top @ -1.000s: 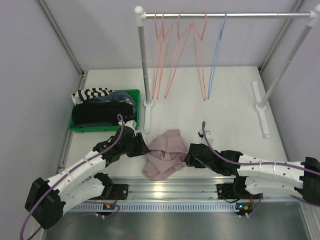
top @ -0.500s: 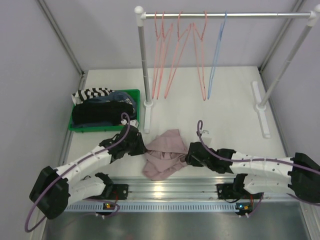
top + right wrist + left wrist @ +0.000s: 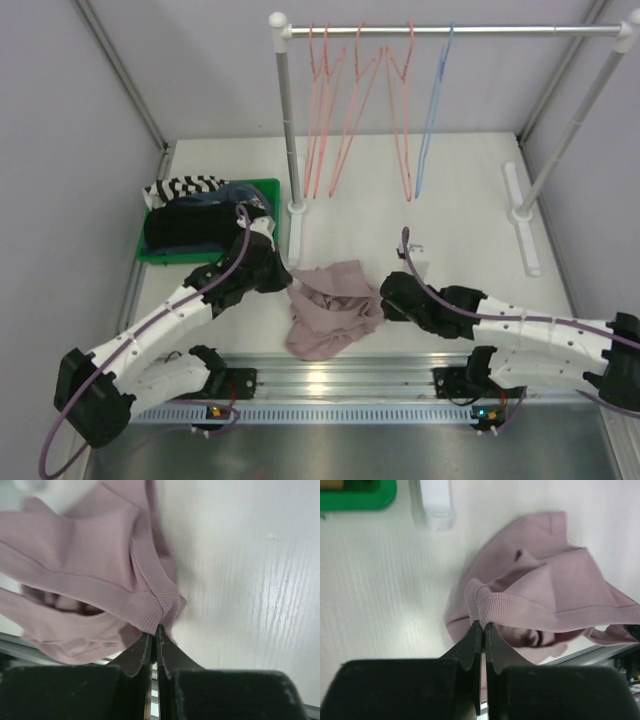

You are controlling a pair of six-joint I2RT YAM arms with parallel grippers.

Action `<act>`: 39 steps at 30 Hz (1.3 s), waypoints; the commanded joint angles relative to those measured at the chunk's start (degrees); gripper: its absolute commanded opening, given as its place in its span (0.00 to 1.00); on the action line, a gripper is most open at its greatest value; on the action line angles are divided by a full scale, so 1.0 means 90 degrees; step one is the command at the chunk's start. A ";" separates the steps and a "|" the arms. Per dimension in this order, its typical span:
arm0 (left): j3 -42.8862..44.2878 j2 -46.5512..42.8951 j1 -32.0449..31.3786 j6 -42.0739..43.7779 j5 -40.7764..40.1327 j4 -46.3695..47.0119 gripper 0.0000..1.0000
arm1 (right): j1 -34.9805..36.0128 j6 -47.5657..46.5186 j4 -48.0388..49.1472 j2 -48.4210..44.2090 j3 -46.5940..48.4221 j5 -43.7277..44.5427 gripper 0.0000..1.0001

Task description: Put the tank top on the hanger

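The dusty-pink tank top point(image 3: 330, 305) lies crumpled on the white table between my two arms. My left gripper point(image 3: 285, 280) is at its left edge and is shut on a ribbed hem fold, as the left wrist view shows at the left gripper point(image 3: 481, 625) against the tank top point(image 3: 545, 595). At the top's right edge my right gripper point(image 3: 385, 292) is likewise shut on a ribbed hem, with the right gripper point(image 3: 154, 627) pinching the tank top point(image 3: 85, 555). The light-blue hanger point(image 3: 430, 110) hangs from the rack's rail, far behind the top.
Several pink hangers point(image 3: 345, 110) hang left of the blue one on the rail point(image 3: 500, 30). The rack's left post point(image 3: 287, 130) and right foot point(image 3: 522, 215) stand on the table. A green tray point(image 3: 150, 255) at left holds a striped garment point(image 3: 185, 186) and dark clothes point(image 3: 205, 225).
Both grippers have closed on the tank top's edges. The left one has shifted a little away from the near edge and the fabric is still bunched between them.
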 commanded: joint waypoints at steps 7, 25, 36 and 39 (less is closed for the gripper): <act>0.2620 -0.0673 0.0028 0.0505 -0.0588 -0.1363 0.00 | -0.0071 -0.1487 -0.1877 -0.0811 0.2803 0.1015 0.00; 0.7418 0.0616 0.0019 0.1530 -0.0579 -0.2429 0.00 | -0.0373 -0.4017 -0.2619 0.1043 0.8026 0.1494 0.00; 0.6934 0.0383 0.0028 0.1434 -0.0355 -0.2663 0.00 | -0.0774 -0.3785 -0.2571 0.0821 0.7485 0.0889 0.00; 0.6046 -0.0007 0.0019 0.1249 -0.0276 -0.2576 0.00 | -0.0774 -0.3384 -0.2278 0.0343 0.6373 0.0664 0.00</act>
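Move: Both hands already grip the tank top's ribbed edge, its bunched middle about 10 cm right and 5 cm back of the left hand, and 10 cm left of and level with the right, a few centimetres below both. The pink hangers' middle is roughly 18 cm ahead, 12 right and 30 above the left hand; from the right, 24 ahead, 8 left and 30 above, with the blue hanger equally far and high, 5 cm to its right. The green bin stands some 14 cm ahead and 18 left of the left hand, slightly below. Straight up and quickly, both hands raise the pinched edge of the tank top together by nearly 40 cm, up in front of the hangers, the right also reaching some 7 cm forward. The wrists tip the fingers up from steeply down towards forward, the hands part slightly, and then both sink about 4 cm, keeping their grip. ##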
